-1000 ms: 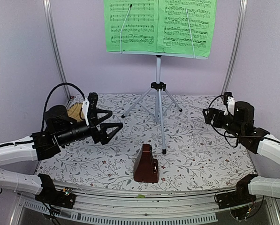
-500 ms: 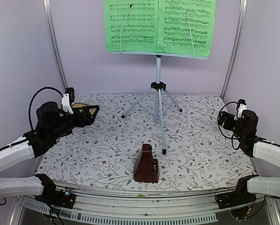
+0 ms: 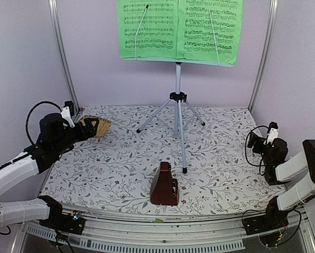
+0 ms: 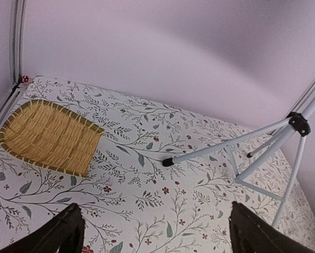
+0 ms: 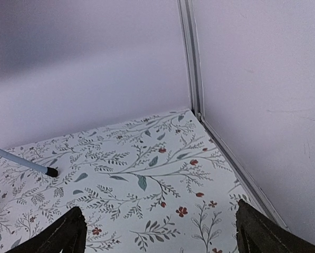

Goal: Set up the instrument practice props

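Note:
The music stand (image 3: pixel 178 113) is upright at the back middle of the table on its silver tripod legs (image 4: pixel 236 141). The green sheet-music booklet (image 3: pixel 178 29) lies open across its top and hides the desk. In front of the stand, near the table's front edge, sits the dark reddish-brown metronome (image 3: pixel 164 184). My left gripper (image 3: pixel 88 128) is at the back left, open and empty (image 4: pixel 157 232), facing the stand's legs. My right gripper (image 3: pixel 254 141) is low at the right edge, open and empty (image 5: pixel 160 234), with one leg tip (image 5: pixel 50 172) far to its left.
A tan woven straw mat (image 4: pixel 49 137) lies in the back left corner, just ahead of my left gripper. Metal frame posts (image 3: pixel 62 58) stand at both back corners. Lilac walls close the back and sides, and the right wall's rail (image 5: pixel 236 163) runs close to my right gripper.
Both arms have drawn back outward and lower: the left further to the back left by the mat, the right to the right edge. Both grippers stayed open.

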`<state>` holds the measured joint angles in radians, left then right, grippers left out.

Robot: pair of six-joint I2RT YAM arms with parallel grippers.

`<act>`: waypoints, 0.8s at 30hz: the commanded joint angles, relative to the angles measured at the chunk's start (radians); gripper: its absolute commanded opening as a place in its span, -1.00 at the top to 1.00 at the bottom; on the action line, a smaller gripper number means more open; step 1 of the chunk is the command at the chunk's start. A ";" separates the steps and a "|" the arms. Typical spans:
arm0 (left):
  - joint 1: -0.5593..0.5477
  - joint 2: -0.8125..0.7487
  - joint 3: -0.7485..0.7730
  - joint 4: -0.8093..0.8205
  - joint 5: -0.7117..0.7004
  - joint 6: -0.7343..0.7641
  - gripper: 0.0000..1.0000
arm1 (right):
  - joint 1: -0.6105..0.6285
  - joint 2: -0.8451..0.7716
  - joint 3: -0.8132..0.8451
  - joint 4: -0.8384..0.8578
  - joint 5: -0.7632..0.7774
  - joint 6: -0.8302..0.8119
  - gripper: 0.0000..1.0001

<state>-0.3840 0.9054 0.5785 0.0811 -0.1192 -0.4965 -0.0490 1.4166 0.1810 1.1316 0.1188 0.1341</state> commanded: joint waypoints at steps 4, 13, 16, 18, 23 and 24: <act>0.037 0.007 -0.004 -0.038 -0.064 0.034 -0.92 | -0.005 0.142 -0.046 0.404 -0.146 -0.059 -0.98; 0.058 0.079 -0.056 0.063 -0.229 0.078 -0.92 | -0.005 0.140 0.026 0.273 -0.174 -0.075 -0.98; 0.061 0.105 -0.075 0.122 -0.327 0.137 -0.92 | -0.005 0.141 0.028 0.271 -0.176 -0.074 -0.98; 0.063 0.126 -0.087 0.168 -0.400 0.182 -0.92 | -0.005 0.140 0.028 0.270 -0.178 -0.074 -0.98; 0.090 0.184 -0.136 0.310 -0.468 0.231 -0.92 | -0.005 0.141 0.029 0.266 -0.185 -0.076 -0.98; 0.098 0.198 -0.149 0.351 -0.462 0.247 -0.92 | -0.005 0.141 0.029 0.266 -0.185 -0.076 -0.98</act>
<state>-0.3172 1.0664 0.4759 0.2565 -0.5056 -0.3271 -0.0490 1.5627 0.1955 1.4044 -0.0498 0.0628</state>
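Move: Neither hand holds anything. The metronome stands near the table's front edge, about 29 cm to the left hand's right, 18 cm nearer the base and some 14 cm lower. The woven tray lies about 23 cm ahead of the left hand, 11 cm to its left and 22 cm below. From the right hand the metronome is roughly 49 cm left, 22 cm back and slightly lower. The open left hand swings 8 cm left, sinking 5, away from the metronome; the right shifts 3 left. ##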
